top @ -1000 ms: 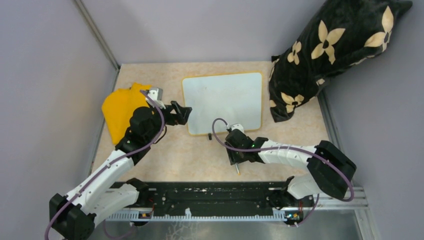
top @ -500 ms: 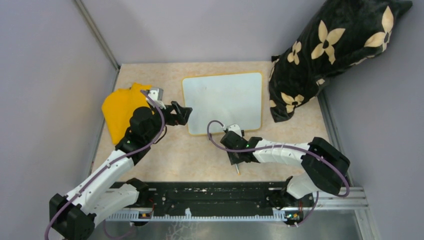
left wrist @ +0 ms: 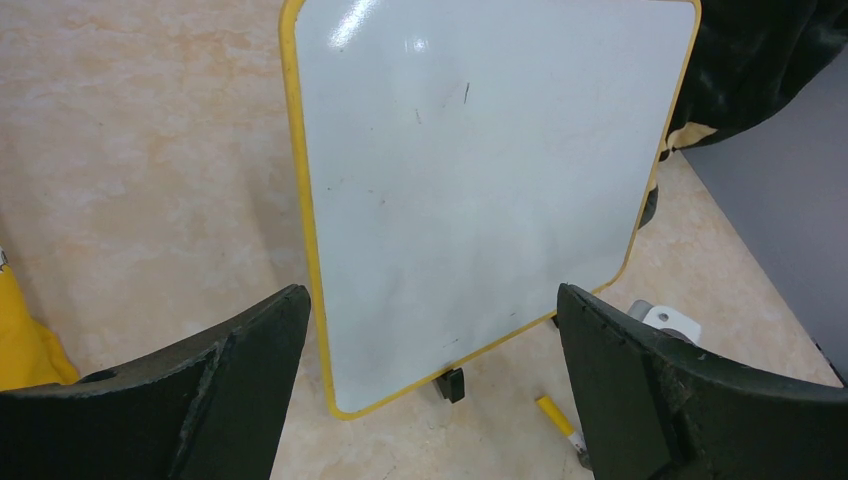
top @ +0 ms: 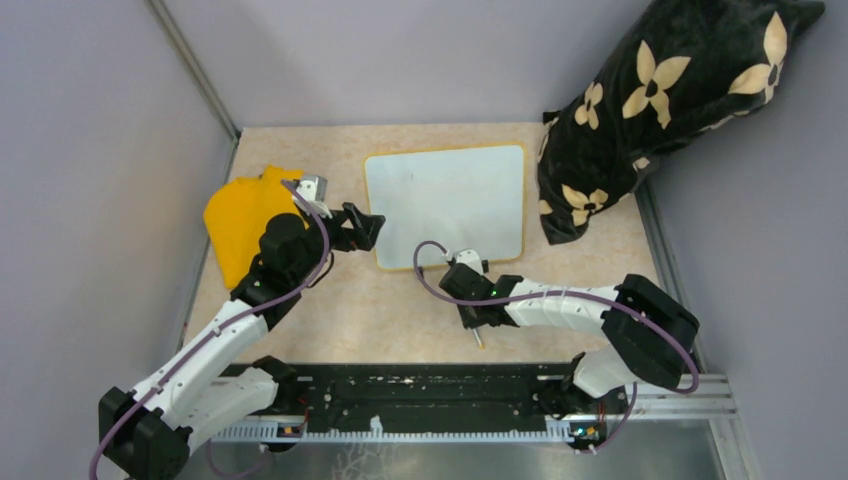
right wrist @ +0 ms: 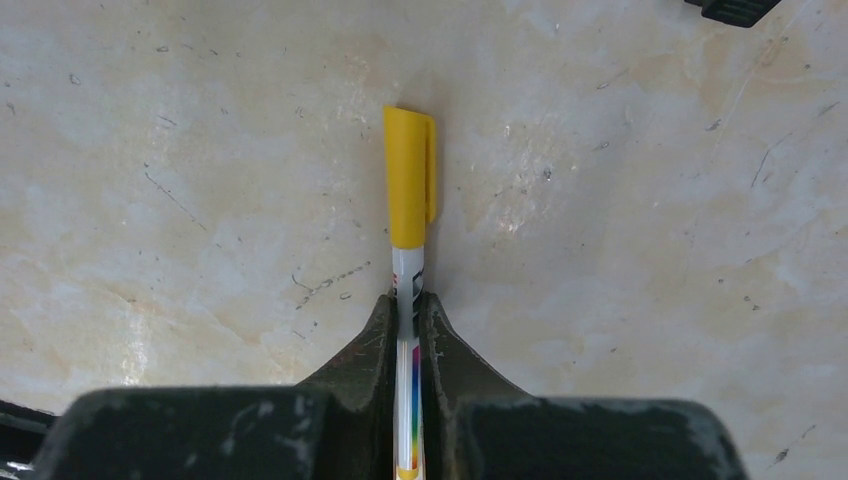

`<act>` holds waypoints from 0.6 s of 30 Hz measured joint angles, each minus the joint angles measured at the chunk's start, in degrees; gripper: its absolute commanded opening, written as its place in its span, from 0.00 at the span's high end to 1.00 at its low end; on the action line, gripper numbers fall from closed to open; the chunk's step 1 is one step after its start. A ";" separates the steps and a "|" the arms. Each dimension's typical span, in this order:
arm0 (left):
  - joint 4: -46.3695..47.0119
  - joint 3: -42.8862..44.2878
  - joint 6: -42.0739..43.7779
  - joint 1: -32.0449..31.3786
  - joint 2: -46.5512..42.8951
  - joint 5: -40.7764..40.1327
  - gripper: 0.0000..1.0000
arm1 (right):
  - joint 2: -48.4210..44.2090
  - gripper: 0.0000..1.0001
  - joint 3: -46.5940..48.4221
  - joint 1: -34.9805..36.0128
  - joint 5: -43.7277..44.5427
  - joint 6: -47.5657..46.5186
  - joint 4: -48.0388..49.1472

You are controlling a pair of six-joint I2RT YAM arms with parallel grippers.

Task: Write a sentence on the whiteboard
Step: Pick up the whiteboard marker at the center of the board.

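The whiteboard [top: 445, 205] lies flat at the back middle of the table, white with a thin yellow frame. No sentence shows on the whiteboard [left wrist: 470, 180], only a few faint dark specks. My left gripper [top: 365, 228] hovers open at the board's near left corner, and in its wrist view the left gripper [left wrist: 430, 295] has wide-spread fingers that frame the board's lower edge. My right gripper [top: 476, 318] points down at the table in front of the board. In the right wrist view the right gripper [right wrist: 408, 300] is shut on a white marker [right wrist: 410, 190] with a yellow cap, which lies on the tabletop.
A yellow cloth [top: 235, 225] lies left of the left gripper. A black pillow with cream flowers [top: 660, 110] leans at the back right, near the board's right edge. A small black foot [left wrist: 452, 383] sticks out under the board's near edge. Grey walls enclose the table.
The right gripper's jaws have closed onto the marker, and that arm has shifted slightly left. The left arm has not moved.
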 measured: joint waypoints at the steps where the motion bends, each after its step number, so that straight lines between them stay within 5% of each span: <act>1: 0.00 0.00 0.00 0.00 0.00 0.04 0.01 | -0.02 1.00 -0.02 0.00 0.04 0.17 0.00; 8: 0.02 0.00 0.04 0.00 -0.02 1.11 0.01 | -3.98 1.00 -2.73 0.00 -0.42 0.50 0.83; 18: 4.66 -0.04 -0.24 0.00 0.26 15.21 0.01 | -33.40 1.00 -6.14 0.00 -3.17 -5.73 9.03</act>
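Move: The right hand already holds the whiteboard marker near its middle, flat on the table, cap pointing forward. From that hand the whiteboard's middle lies about 24 cm ahead and 5 cm left, at table height; one black clip is 10 cm ahead and 11 cm left, the other 11 cm ahead and 3 cm right. For the open left hand, the marker is some 12 cm back, 20 cm right and 24 cm below. The right hand keeps its pinch on the marker and, after a brief pause, lifts it off the table at a quickening pace, nearly straight up by about 14 cm with only a slight shift left, the fingers swinging some 35 degrees from pointing mostly down to point more forward and left. The left hand, fingers still wide open and empty, sets off late towards the rising marker, going a few centimetres right, back and a little up while its fingers swing clockwise. ##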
